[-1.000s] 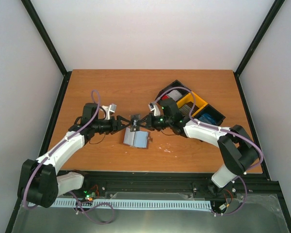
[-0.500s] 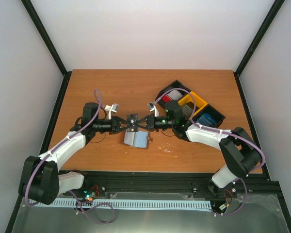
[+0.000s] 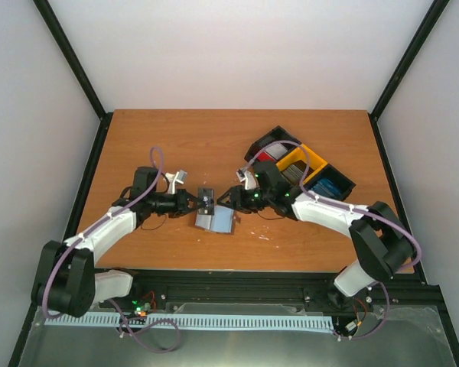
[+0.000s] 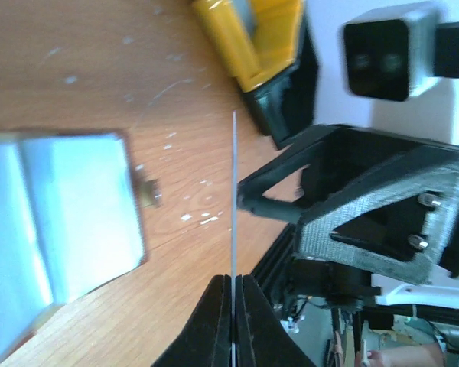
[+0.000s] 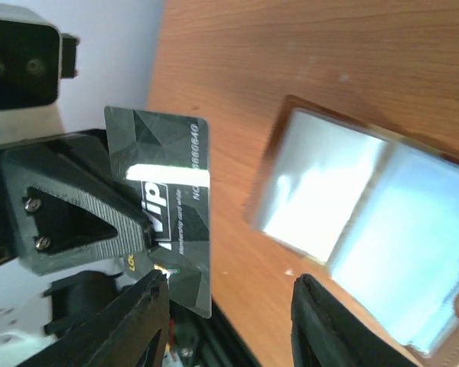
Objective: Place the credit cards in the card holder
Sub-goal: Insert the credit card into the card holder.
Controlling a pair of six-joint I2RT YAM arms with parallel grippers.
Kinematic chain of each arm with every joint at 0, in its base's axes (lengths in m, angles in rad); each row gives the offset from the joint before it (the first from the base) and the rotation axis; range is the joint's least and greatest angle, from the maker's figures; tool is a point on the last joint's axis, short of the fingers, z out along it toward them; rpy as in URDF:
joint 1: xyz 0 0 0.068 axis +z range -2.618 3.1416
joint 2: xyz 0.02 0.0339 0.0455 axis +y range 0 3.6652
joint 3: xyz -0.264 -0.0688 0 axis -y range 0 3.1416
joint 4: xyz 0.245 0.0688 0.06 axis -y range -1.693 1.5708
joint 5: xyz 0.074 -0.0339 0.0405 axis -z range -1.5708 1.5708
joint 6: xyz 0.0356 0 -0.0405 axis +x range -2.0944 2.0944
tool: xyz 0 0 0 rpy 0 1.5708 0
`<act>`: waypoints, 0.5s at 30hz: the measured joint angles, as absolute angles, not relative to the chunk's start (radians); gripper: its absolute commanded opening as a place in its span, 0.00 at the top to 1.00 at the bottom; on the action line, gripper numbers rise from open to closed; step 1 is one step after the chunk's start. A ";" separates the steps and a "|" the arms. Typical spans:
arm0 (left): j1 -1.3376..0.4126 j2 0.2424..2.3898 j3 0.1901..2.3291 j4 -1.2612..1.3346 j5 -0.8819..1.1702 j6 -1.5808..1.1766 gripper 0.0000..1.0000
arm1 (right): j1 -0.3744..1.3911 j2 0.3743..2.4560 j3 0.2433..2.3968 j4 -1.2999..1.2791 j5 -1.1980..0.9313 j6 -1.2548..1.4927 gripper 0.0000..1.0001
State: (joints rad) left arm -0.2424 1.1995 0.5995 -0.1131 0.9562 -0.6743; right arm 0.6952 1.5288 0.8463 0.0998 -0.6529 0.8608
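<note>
A dark grey credit card (image 5: 168, 206) is held nearly flat above the table, and my left gripper (image 4: 233, 279) is shut on the middle of its long side. The left wrist view shows that card (image 4: 233, 191) edge-on as a thin line. In the top view the card (image 3: 207, 198) hangs just above the far edge of the open card holder (image 3: 216, 222), which lies flat with its pale blue-grey inside up. My right gripper (image 3: 228, 200) faces the card from the right and is open, its fingers (image 5: 138, 321) wide apart and clear of the card. The card holder (image 5: 352, 206) lies below it.
A black-and-yellow tray (image 3: 315, 160) stands at the back right. It holds red (image 3: 269, 155), grey (image 3: 291, 173) and blue (image 3: 327, 186) card stacks. The tray's yellow wall (image 4: 249, 38) shows past the card in the left wrist view.
My left gripper has shut on the grey card and my right gripper has let go of it and opened. Both grippers have come down and nearer, over the card holder.
</note>
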 measured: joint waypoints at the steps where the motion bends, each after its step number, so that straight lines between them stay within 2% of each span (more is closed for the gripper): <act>1: -0.242 1.216 0.599 -0.134 0.945 -0.661 1.00 | 0.702 1.539 0.870 0.041 -0.619 0.844 0.58; 6: -0.255 1.325 0.611 -0.239 0.881 -0.602 0.99 | 0.770 1.649 1.017 -0.200 -0.450 0.776 0.59; 15: -0.280 1.462 0.645 -0.307 0.817 -0.526 0.99 | 0.803 1.777 1.089 -0.441 -0.299 0.743 0.59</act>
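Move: The open card holder lies flat under both hands, its middle about 13 cm below them: some 4 cm to the right of the left hand, which holds the credit card, and level with it; from the empty right hand about 2 cm left and 1 cm back. Its snap tab is roughly 5 cm to the right hand's right, 1 cm back, equally low. The red-card compartment stands about 21 cm ahead and 16 cm right of the right hand, 12 cm below. The credit card, still pinched in the left fingers, is brought about 9 cm almost straight down towards the open holder's clear pages, the fingers tipping some 15 degrees further down and the card's far side dipping as well. Alongside, the half-open right hand sinks about 10 cm and ends slightly to the right, its fingertips swinging about 30 degrees downward as they come close over the holder's snap side; contact can't be seen. ##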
